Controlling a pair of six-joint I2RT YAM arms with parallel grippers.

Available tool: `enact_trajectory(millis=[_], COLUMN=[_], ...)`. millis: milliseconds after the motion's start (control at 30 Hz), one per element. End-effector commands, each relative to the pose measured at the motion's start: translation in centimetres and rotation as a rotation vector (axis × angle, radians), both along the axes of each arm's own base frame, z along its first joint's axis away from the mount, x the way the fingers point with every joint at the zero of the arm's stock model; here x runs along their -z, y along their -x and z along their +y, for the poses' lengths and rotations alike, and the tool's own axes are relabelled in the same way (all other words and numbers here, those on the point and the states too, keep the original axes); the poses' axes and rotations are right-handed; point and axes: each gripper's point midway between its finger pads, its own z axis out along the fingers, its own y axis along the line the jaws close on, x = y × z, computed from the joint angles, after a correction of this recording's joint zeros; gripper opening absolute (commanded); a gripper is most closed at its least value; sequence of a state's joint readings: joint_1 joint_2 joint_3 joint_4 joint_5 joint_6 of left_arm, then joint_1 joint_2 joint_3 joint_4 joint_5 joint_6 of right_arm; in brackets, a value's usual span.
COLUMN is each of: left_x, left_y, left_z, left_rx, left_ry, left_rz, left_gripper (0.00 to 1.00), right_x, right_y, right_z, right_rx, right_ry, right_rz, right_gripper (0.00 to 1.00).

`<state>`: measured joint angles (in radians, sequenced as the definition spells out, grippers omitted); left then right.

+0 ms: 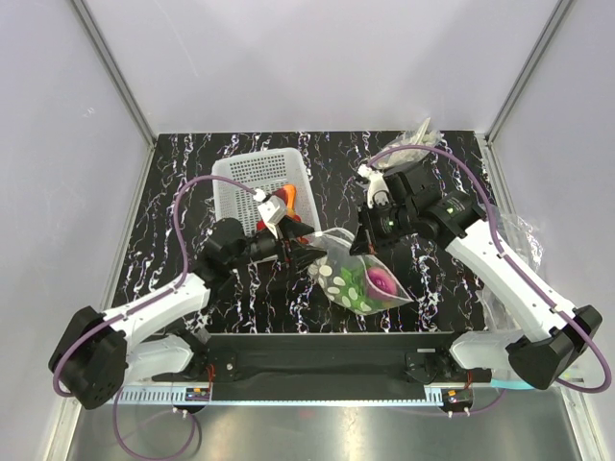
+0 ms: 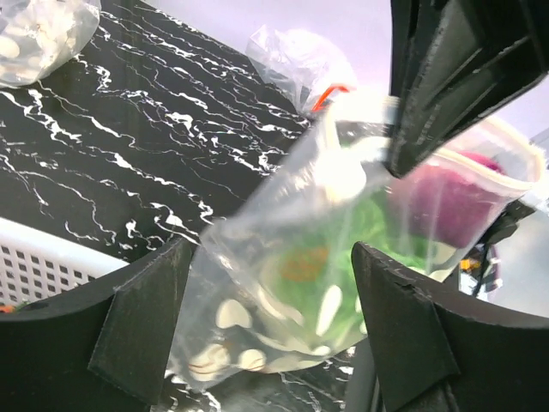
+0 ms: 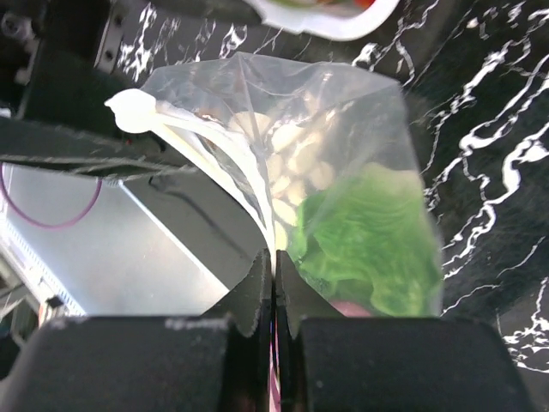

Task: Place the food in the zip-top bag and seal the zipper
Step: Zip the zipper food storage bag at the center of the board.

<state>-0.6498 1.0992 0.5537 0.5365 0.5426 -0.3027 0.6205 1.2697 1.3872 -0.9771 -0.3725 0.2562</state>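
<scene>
The clear dotted zip-top bag (image 1: 360,277) hangs lifted between the arms, holding the green lettuce (image 3: 369,232) and the pink-purple bulb (image 1: 381,282). My right gripper (image 3: 274,273) is shut on the bag's edge by the white zipper strip (image 3: 202,137). My left gripper (image 2: 266,330) is open, with one finger (image 2: 141,318) on each side of the bag's upper left corner. In the top view the left gripper (image 1: 312,257) is left of the bag and the right gripper (image 1: 370,240) is above it. Orange and dark-red pieces (image 1: 284,206) lie in the basket.
A white lattice basket (image 1: 252,182) stands at the back left of the black marbled table (image 1: 173,221). Crumpled clear plastic bags lie at the back right (image 1: 418,137) and at the right edge (image 1: 519,240). Grey walls enclose the table.
</scene>
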Motion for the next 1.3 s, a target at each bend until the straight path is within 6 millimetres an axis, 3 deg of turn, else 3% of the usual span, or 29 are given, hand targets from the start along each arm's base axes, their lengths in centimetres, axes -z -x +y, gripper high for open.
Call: enact_trajectory(millis=[0, 100, 267, 400, 467, 567, 700, 933, 1267], left_x=[-3.7, -3.9, -3.6, -4.6, -4.7, -5.0, -4.8, -5.2, -4.9], left_y=[-0.7, -0.5, 0.2, 1.1, 1.5, 1.7, 1.7, 1.6, 1.4], left_z=[-0.9, -1.3, -1.6, -1.8, -2.0, -2.2, -2.3, -2.7, -2.8], left_rx=[0.040, 0.075, 0.118, 0.160, 0.187, 0.205, 0.197, 0.208, 0.206], left_ry=[0.048, 0.055, 0.077, 0.115, 0.123, 0.132, 0.140, 0.125, 0.059], left_rz=[-0.189, -0.215, -0.219, -0.228, -0.202, -0.156, -0.064, 0.026, 0.066], left_gripper=[0.79, 0.74, 0.33, 0.00, 0.00, 0.00, 0.00, 0.00, 0.00], right_x=[-1.7, -1.4, -1.1, -0.7, -0.6, -0.7, -2.4, -4.9, -4.7], right_y=[1.1, 1.5, 1.8, 1.5, 1.0, -0.2, -2.0, -3.3, -4.8], right_z=[0.8, 0.9, 0.9, 0.7, 0.7, 0.8, 1.4, 3.6, 4.8], right_rx=[-0.079, -0.096, -0.119, -0.118, -0.108, -0.101, -0.094, -0.199, -0.257], right_ry=[-0.070, -0.074, -0.076, -0.058, -0.052, -0.045, -0.078, -0.174, -0.098], right_rz=[0.001, 0.016, 0.022, 0.003, -0.017, -0.076, -0.206, -0.365, -0.571], right_gripper=[0.00, 0.00, 0.00, 0.02, 0.25, 0.44, 0.47, 0.52, 0.56])
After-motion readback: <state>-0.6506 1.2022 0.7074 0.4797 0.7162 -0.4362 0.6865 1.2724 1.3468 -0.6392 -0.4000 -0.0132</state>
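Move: The left hand is open around the zipper bag's near end: the zipper's left end lies about 2 cm to its right and 1 cm back, roughly level. The basket stands some 14 cm ahead, 13 cm to its left and 13 cm below. The right hand is already shut on the zipper rim; the zipper's left end is about 9 cm to its left, 3 cm ahead and slightly above. From the right hand, the onion sits roughly 7 cm back, 4 cm right and 8 cm below. Easing right and slightly back, about 2 cm, the left hand shuts its fingers on the left end of the zipper and keeps that pinch while rising a little. Once it is closed, the right hand, having drawn back slightly, opens about halfway, lets go of the rim and goes some 7 cm forward, left and up along the zipper towards the left fingertips, its fingers swinging forward some 25 degrees and straddling the strip. ##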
